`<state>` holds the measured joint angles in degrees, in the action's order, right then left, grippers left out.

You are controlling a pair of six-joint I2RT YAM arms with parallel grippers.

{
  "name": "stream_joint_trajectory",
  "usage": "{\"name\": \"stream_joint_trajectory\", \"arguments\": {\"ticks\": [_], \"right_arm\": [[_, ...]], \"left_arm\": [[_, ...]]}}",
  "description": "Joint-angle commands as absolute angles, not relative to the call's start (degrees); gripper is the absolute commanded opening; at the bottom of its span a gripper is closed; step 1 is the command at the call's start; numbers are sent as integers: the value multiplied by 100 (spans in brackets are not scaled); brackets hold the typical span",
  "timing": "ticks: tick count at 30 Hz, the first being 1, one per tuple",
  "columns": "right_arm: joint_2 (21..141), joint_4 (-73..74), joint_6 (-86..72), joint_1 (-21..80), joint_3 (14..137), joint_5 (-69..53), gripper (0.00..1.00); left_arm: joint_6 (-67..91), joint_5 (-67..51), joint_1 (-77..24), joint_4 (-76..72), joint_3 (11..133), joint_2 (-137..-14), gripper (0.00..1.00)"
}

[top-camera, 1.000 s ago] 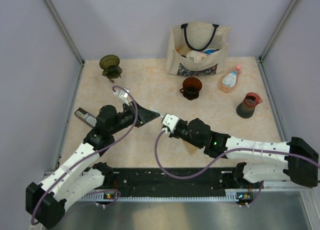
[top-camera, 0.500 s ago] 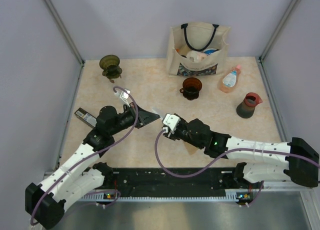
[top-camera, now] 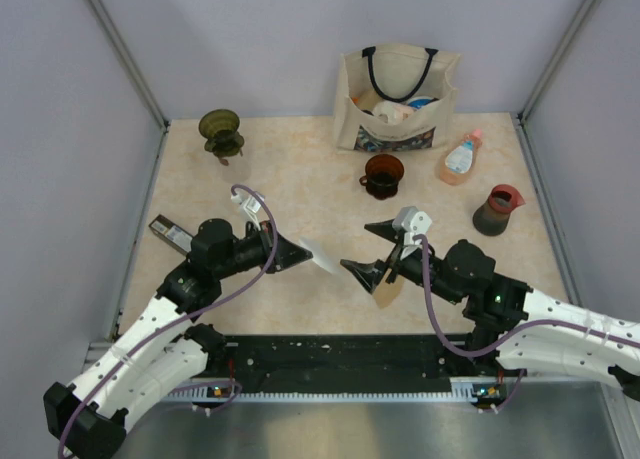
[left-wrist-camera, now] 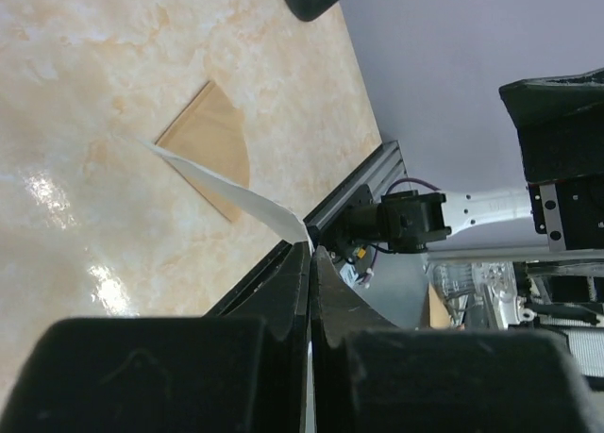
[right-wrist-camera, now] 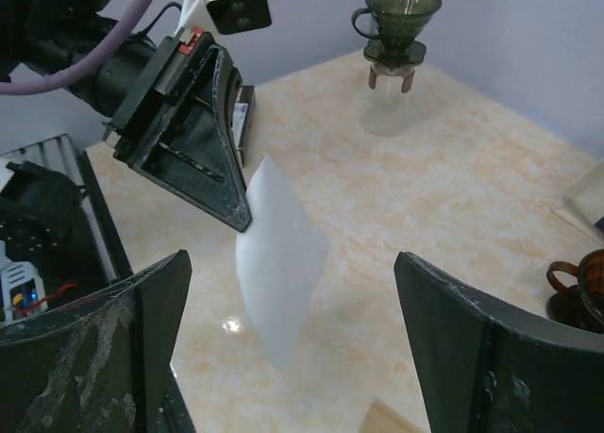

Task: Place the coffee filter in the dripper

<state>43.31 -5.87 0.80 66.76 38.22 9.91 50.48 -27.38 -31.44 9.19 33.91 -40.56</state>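
My left gripper [top-camera: 300, 247] is shut on one corner of a white paper coffee filter [top-camera: 322, 254], which hangs above the table mid-front. From the left wrist view the filter [left-wrist-camera: 236, 195] sticks out from the shut tips [left-wrist-camera: 310, 249]. My right gripper [top-camera: 372, 251] stands open just right of the filter, not touching it; in its wrist view the filter [right-wrist-camera: 278, 254] hangs between the wide-apart fingers [right-wrist-camera: 293, 258]. The olive-green dripper [top-camera: 220, 129] sits on a stand at the back left, also far off in the right wrist view [right-wrist-camera: 401, 18].
A brown paper filter [top-camera: 385, 291] lies flat under the right gripper, also in the left wrist view [left-wrist-camera: 209, 145]. A brown cup [top-camera: 383, 174], a tote bag [top-camera: 397, 99], a pink-capped bottle [top-camera: 460, 159] and a dark pitcher [top-camera: 497, 211] stand at the back right. A black flat device [top-camera: 168, 231] lies at the left.
The right gripper has let go of the white filter, opened wide and drawn back to the right. The left gripper has shut on the filter and now holds it alone.
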Motion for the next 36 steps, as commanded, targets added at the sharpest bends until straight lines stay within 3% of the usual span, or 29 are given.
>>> {"name": "stream_joint_trajectory", "arguments": {"ticks": [1,14,20,28,34,36], "right_arm": [[4420,-238,-518,6759,3876,450,89],[5580,308,-624,6741,4456,-509,84],[5774,316,-703,6408,4570,-983,70],[6091,281,-791,6205,4693,-1634,65],[6161,246,-843,6082,4693,-1758,46],[6152,246,-870,6030,4693,-1889,33]], "left_arm": [[4711,-3128,-3173,817,3445,-3929,0],[4316,-4033,-3173,694,3489,-3981,0],[4157,-4359,-3182,756,3577,-4069,0],[4192,-4421,-3190,651,3665,-4245,0],[4219,-4447,-3182,563,3656,-4395,0],[4201,-4447,-3190,571,3665,-4403,0]]}}
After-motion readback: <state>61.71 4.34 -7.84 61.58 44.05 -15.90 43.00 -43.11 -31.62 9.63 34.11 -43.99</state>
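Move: The white coffee filter is already pinched in the left fingers, its middle about 3 cm to that hand's right, 3 cm below and 1 cm back. From the open right hand it lies roughly 6 cm to the left, 1 cm ahead and 9 cm lower. The brown filter paper lies on the table level with the right hand, 7 cm to its right and 24 cm below. The green dripper stands some 30 cm ahead of the left hand, 25 cm left and 6 cm below. The right hand drops about 9 cm and shifts some 5 cm left and a little back towards the hanging white filter, fingers tipping roughly 25 degrees downward and swinging counter-clockwise, while the gripper narrows from nearly wide open to under half, its tips coming up around the filter's lower part without yet pinching. The left hand keeps its hold on the filter and draws it about 4 cm back, also drifting slightly left, turning some 15 degrees clockwise before it eases to a near stop. ##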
